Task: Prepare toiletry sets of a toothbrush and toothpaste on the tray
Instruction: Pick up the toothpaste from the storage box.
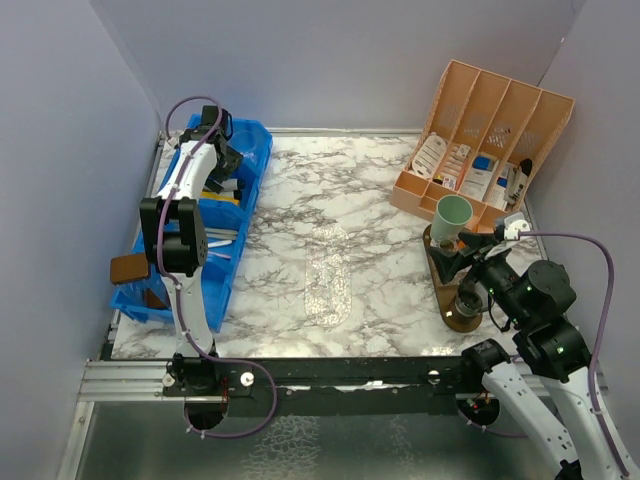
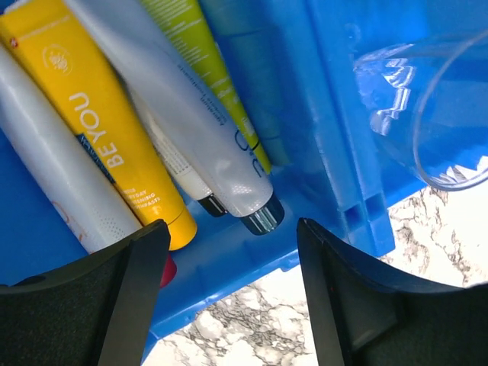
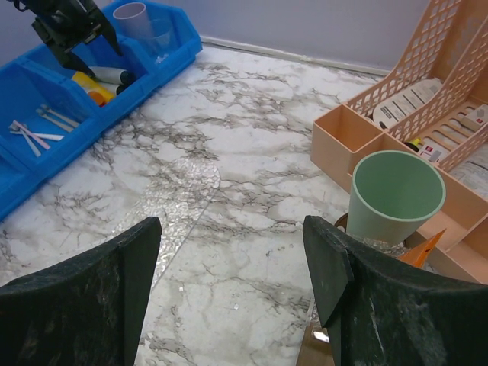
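Note:
A mint green cup stands upright and empty on the far end of the brown tray. A smoky dark cup stands nearer on the same tray. My right gripper hovers between them, open and empty; in its wrist view the right gripper has the mint cup just beyond its right finger. My left gripper is over the far end of the blue bin. The left gripper is open above toothpaste tubes: yellow, grey-white, lime. A clear cup stands behind them.
White toothbrushes lie in a middle compartment of the blue bin. A peach organizer with small packets stands at the back right, close behind the tray. A clear textured oval mat lies mid-table. A brown block sits by the bin's left side.

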`<action>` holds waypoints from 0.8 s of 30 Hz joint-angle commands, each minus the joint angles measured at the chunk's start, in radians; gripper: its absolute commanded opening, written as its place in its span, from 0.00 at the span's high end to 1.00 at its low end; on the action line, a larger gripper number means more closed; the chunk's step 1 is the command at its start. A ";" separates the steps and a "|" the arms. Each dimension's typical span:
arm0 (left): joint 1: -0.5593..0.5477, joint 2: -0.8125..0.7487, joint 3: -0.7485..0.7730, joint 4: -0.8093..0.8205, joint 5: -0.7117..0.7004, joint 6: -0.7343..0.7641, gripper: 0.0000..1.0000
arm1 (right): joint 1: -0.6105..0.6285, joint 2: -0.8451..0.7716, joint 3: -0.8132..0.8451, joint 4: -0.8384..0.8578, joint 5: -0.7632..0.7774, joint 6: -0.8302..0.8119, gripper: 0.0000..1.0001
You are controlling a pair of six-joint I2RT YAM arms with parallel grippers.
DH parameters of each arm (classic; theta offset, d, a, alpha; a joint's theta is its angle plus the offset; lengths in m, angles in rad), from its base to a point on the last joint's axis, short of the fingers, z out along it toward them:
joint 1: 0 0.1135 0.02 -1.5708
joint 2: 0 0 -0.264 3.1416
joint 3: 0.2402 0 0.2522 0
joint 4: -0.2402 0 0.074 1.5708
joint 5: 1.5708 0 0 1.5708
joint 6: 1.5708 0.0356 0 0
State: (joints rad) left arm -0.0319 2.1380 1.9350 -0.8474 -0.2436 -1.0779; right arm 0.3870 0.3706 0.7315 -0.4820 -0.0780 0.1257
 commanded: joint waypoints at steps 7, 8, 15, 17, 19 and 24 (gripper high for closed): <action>0.019 0.060 0.005 -0.067 0.050 -0.214 0.34 | 0.007 -0.005 -0.008 0.030 0.043 0.006 0.24; 0.020 0.077 0.024 -0.067 0.064 -0.212 0.35 | 0.006 -0.005 -0.007 0.031 0.043 0.006 0.24; 0.020 0.154 0.083 -0.068 0.078 -0.242 0.37 | 0.007 -0.007 -0.011 0.030 0.046 0.006 0.24; 0.021 0.155 0.077 -0.067 0.067 -0.253 0.39 | 0.007 -0.009 -0.012 0.031 0.046 0.005 0.24; 0.021 0.147 0.062 -0.067 0.061 -0.265 0.43 | 0.008 -0.010 -0.011 0.029 0.047 0.005 0.24; 0.021 0.095 0.024 -0.067 0.039 -0.263 0.52 | 0.008 -0.010 -0.014 0.031 0.047 0.006 0.24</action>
State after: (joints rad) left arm -0.0185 2.2696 1.9865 -0.8997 -0.1829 -1.3266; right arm 0.3874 0.3706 0.7269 -0.4778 -0.0563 0.1261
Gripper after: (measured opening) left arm 0.500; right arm 0.756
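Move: The grey toothpaste tube with the black cap lies crosswise in the blue box, its middle about 4 cm left of the left hand, 1 cm ahead and 5 cm below, cap end nearly beneath the fingers. The yellow tube lies alongside, 4 cm nearer the base than the grey one, and the green tube some 2 cm beyond it. A clear cup stands about 12 cm ahead of the hand and 3 cm right. From the right hand the grey tube is roughly 52 cm left, 30 ahead and 21 below. The grey tube is taken near its cap: the left hand sinks about 5 cm, almost straight down into the box, turning some 15 degrees, mostly counter-clockwise with its left side dipping, to line the fingers up with the tube. At the bottom it stays in place and narrows the fingers, one either side of the tube's neck, until they come up against it. ##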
